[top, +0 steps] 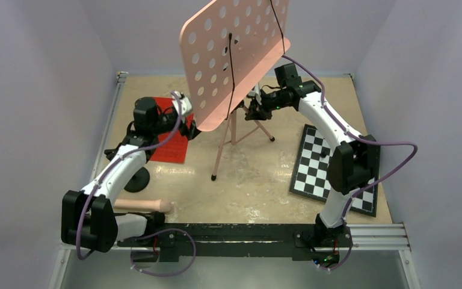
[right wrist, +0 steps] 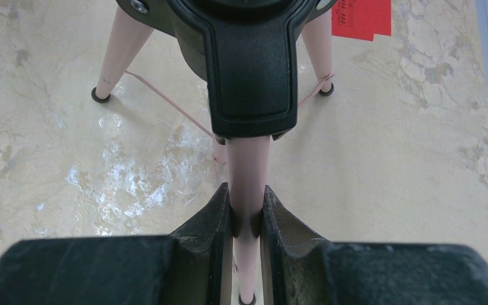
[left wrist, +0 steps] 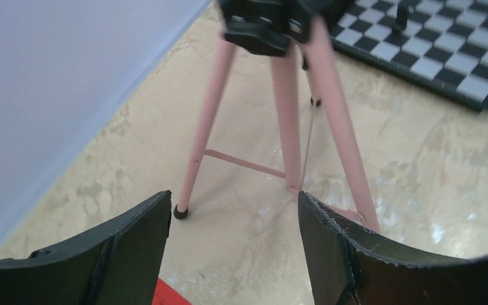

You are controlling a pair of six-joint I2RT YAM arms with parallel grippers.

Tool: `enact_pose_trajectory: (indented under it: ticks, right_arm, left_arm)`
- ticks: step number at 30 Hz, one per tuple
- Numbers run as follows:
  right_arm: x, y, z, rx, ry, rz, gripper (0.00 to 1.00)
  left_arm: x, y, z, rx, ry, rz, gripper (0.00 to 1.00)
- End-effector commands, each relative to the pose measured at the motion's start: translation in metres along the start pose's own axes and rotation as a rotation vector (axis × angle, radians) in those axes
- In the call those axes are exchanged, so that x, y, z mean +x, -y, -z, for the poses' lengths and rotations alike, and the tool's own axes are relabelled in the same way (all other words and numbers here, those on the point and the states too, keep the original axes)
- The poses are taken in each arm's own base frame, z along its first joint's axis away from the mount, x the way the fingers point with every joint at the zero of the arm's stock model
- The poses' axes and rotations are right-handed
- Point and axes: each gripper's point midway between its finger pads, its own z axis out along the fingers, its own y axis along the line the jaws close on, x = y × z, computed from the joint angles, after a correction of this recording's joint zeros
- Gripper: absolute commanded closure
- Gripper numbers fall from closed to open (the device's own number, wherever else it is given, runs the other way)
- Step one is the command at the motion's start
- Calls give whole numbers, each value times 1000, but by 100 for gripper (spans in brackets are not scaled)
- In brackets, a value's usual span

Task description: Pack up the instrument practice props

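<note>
The pink music stand [top: 234, 54] stands mid-table on its tripod legs [top: 224, 144], its perforated desk tilted. My right gripper [top: 254, 112] is shut on one pink leg [right wrist: 246, 171] just below the black hub [right wrist: 249, 63]. My left gripper [top: 189, 127] hangs by the desk's lower left corner, above the red sheet-music pages [top: 169, 147]. In the left wrist view it [left wrist: 234, 222] is open and holds nothing, with the tripod legs [left wrist: 286, 127] beyond it. The pink rod [top: 147, 206] lies with its black round base [top: 137, 179] near the left arm.
A black-and-white checkerboard [top: 331, 171] lies at the right, under the right arm. Pale walls close in the table on three sides. Purple cables loop from both arms. The red pages' corner [right wrist: 363, 18] shows beyond the tripod.
</note>
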Motion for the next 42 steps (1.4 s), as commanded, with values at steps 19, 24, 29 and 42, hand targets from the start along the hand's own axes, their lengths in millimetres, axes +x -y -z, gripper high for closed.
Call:
enact_pose_trajectory:
  ticks: [19, 24, 29, 42]
  right_arm:
    - [22, 6, 6, 52, -110, 40, 100]
    - [21, 7, 6, 54, -105, 40, 100]
    - [21, 8, 5, 54, -104, 37, 100]
    - [21, 8, 5, 56, -103, 38, 100]
  left_arm:
    - [-86, 27, -46, -89, 383, -1309, 33]
    - [-87, 22, -53, -78, 364, -1316, 49]
    - [-86, 18, -57, -78, 352, -1317, 64]
    - [-69, 40, -52, 141, 138, -500, 94]
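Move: The black clamp knob on the left side of the stand's hub is about 8 cm to the left hand's right, 2 cm ahead and 4 cm above it. The hub's middle lies some 11 cm right, 3 cm ahead and 5 cm up. The red sheet is around 13 cm left, 3 cm ahead and 24 cm below. From the right hand, closed on the stand's right leg, the knob is roughly 8 cm left, 1 cm back and 7 cm up. After a small dip, the left hand goes about 7 cm right and some 4 cm up to the hub's knob, rolling roughly 70 degrees clockwise as seen from behind, looking along its fingers, while they are still open. The fingers then close and pinch the knob, and the closed hand starts rolling back the other way by about 15 degrees, while the right hand stays put and keeps its pinch on the stand's right leg just under the hub. ##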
